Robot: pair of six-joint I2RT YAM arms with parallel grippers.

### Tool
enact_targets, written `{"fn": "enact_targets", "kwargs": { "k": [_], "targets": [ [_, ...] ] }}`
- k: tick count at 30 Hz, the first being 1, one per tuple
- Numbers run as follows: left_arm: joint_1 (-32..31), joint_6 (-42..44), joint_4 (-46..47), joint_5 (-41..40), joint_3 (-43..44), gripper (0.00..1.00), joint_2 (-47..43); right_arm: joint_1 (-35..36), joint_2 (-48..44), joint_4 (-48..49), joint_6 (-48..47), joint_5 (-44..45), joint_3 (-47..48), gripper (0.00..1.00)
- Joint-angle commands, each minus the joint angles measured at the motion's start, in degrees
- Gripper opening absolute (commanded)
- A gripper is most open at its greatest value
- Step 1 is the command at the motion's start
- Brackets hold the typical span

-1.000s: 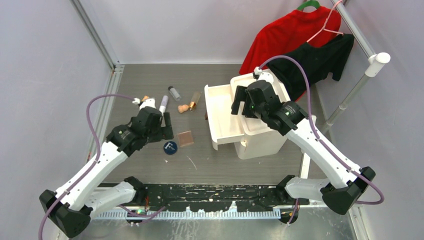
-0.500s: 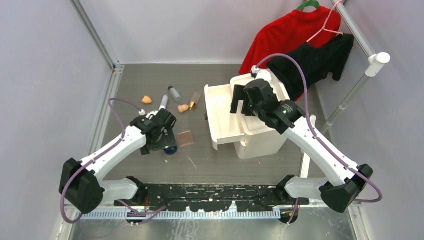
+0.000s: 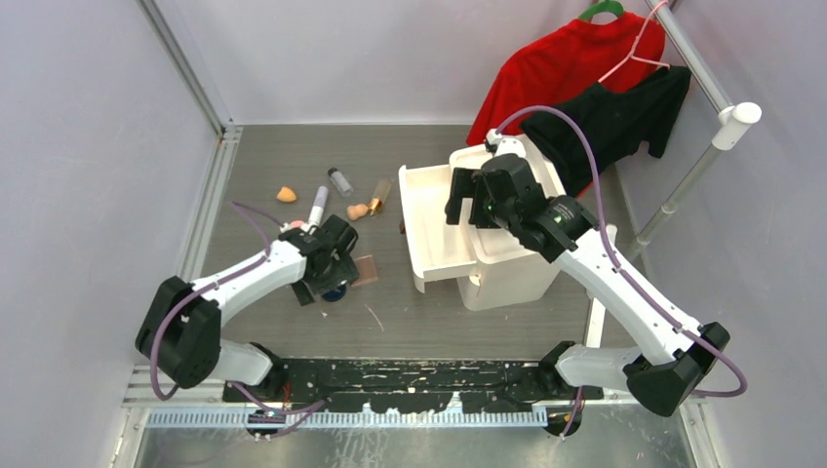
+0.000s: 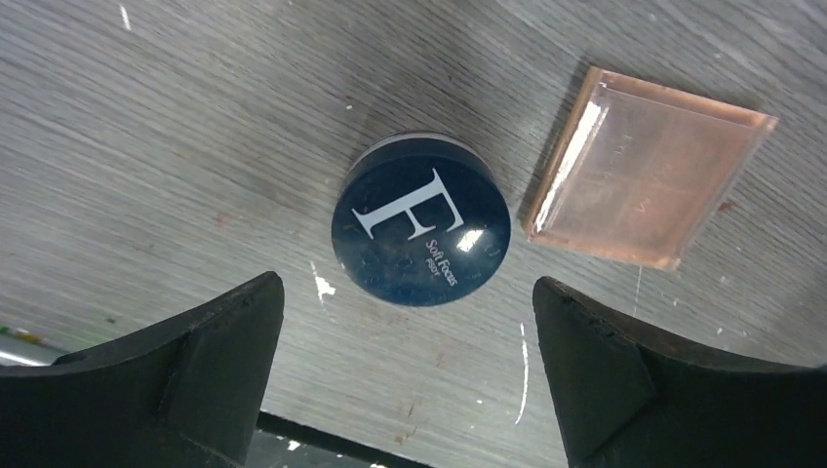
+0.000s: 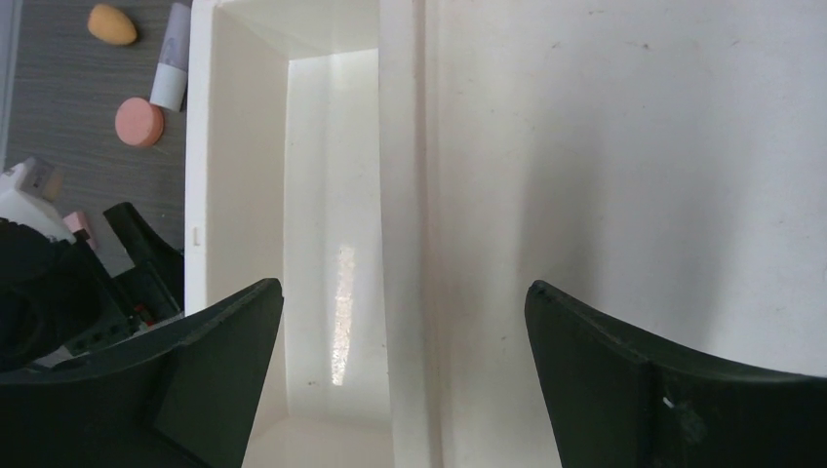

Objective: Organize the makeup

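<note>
The round navy compact (image 4: 421, 220) lies on the grey table with the square brown palette (image 4: 644, 180) beside it. My left gripper (image 4: 407, 317) is open and empty just above the compact; in the top view it (image 3: 332, 281) half hides the compact (image 3: 336, 293) next to the palette (image 3: 364, 269). Farther back lie an orange sponge (image 3: 286, 194), a white tube (image 3: 318, 205), a clear vial (image 3: 340, 181), a gold-brown bottle (image 3: 378, 195) and a pink sponge (image 3: 358, 211). My right gripper (image 3: 466, 205) is open and empty over the white drawer (image 5: 332, 195).
The white drawer box (image 3: 512, 263) stands right of centre with its drawer (image 3: 429, 234) pulled out to the left. Red and black clothes (image 3: 585, 78) hang on a rail at the back right. A metal rail (image 3: 200, 224) borders the table's left side.
My left arm has moved almost straight down, bringing its open gripper from high above the navy compact to just over it. The right arm has barely moved.
</note>
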Motion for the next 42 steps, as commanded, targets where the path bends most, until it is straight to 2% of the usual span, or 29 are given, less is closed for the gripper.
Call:
{"fn": "enact_targets", "kwargs": {
  "k": [1, 6, 9, 15, 24, 25, 30, 33, 39, 42],
  "targets": [
    [-0.2, -4.1, 6.6, 0.1, -2.3, 0.97, 1.4, -0.2, -1.5, -2.4, -0.7, -2.7, -0.6, 1.0],
    [0.0, -5.3, 9.4, -2.9, -5.4, 0.89, 0.6, -0.2, -1.9, -2.1, 0.6, -5.0, -1.2, 1.0],
    [1.3, -5.1, 12.9, -1.9, -8.0, 0.85, 1.2, -0.2, -2.2, -2.3, 1.1, -5.0, -1.6, 1.0],
    [1.3, -4.2, 15.5, -1.5, -8.4, 0.81, 3.8, -0.1, -3.1, -2.5, 1.5, -3.9, -3.2, 1.0],
    [1.9, -2.1, 13.6, -6.7, -8.2, 0.77, 4.0, 0.0, -3.9, -2.8, 3.4, -3.6, -3.9, 1.0],
    [1.9, -1.6, 13.6, -7.0, -8.0, 0.75, 4.4, -0.1, -3.8, -2.9, 3.4, -3.4, -3.7, 1.0],
    [1.9, -0.8, 11.4, -7.4, -6.2, 0.49, 4.9, -0.1, -3.5, -3.9, 3.7, -3.2, -3.0, 1.0],
    [1.7, 0.8, 8.4, -8.5, -4.5, 0.38, 1.3, -0.1, -3.8, -4.2, 4.0, -3.0, -2.3, 1.0],
    [-2.1, 13.4, 4.1, -8.2, 5.4, 0.27, -11.6, -0.1, -4.9, -4.9, 2.1, 1.8, -0.7, 1.0],
    [-7.3, 19.6, 3.7, -7.5, 13.4, 0.26, -12.4, -0.2, -4.3, -6.3, 0.5, 6.8, 1.5, 1.0]
  ]
}}
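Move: Just below the open left fingers stands the navy jar with the F on its lid, about 4 cm down, 1 cm ahead and 2 cm to the left. The pink square palette lies some 5 cm to the right of the jar and 3 cm farther out, the pink round jar about 6 cm to its left and 10 cm farther out. From the right hand the navy jar is roughly 20 cm to the left, 7 cm back and 25 cm below. Sinking about 4 cm with its open fingers around the navy jar, the left hand then eases a little forward and left down at table height, closing its pads on the jar's sides. Once they pinch it, the hand rises quickly by some 10 cm, drifting forward and right as the fingertips tilt outward about 15 degrees. ##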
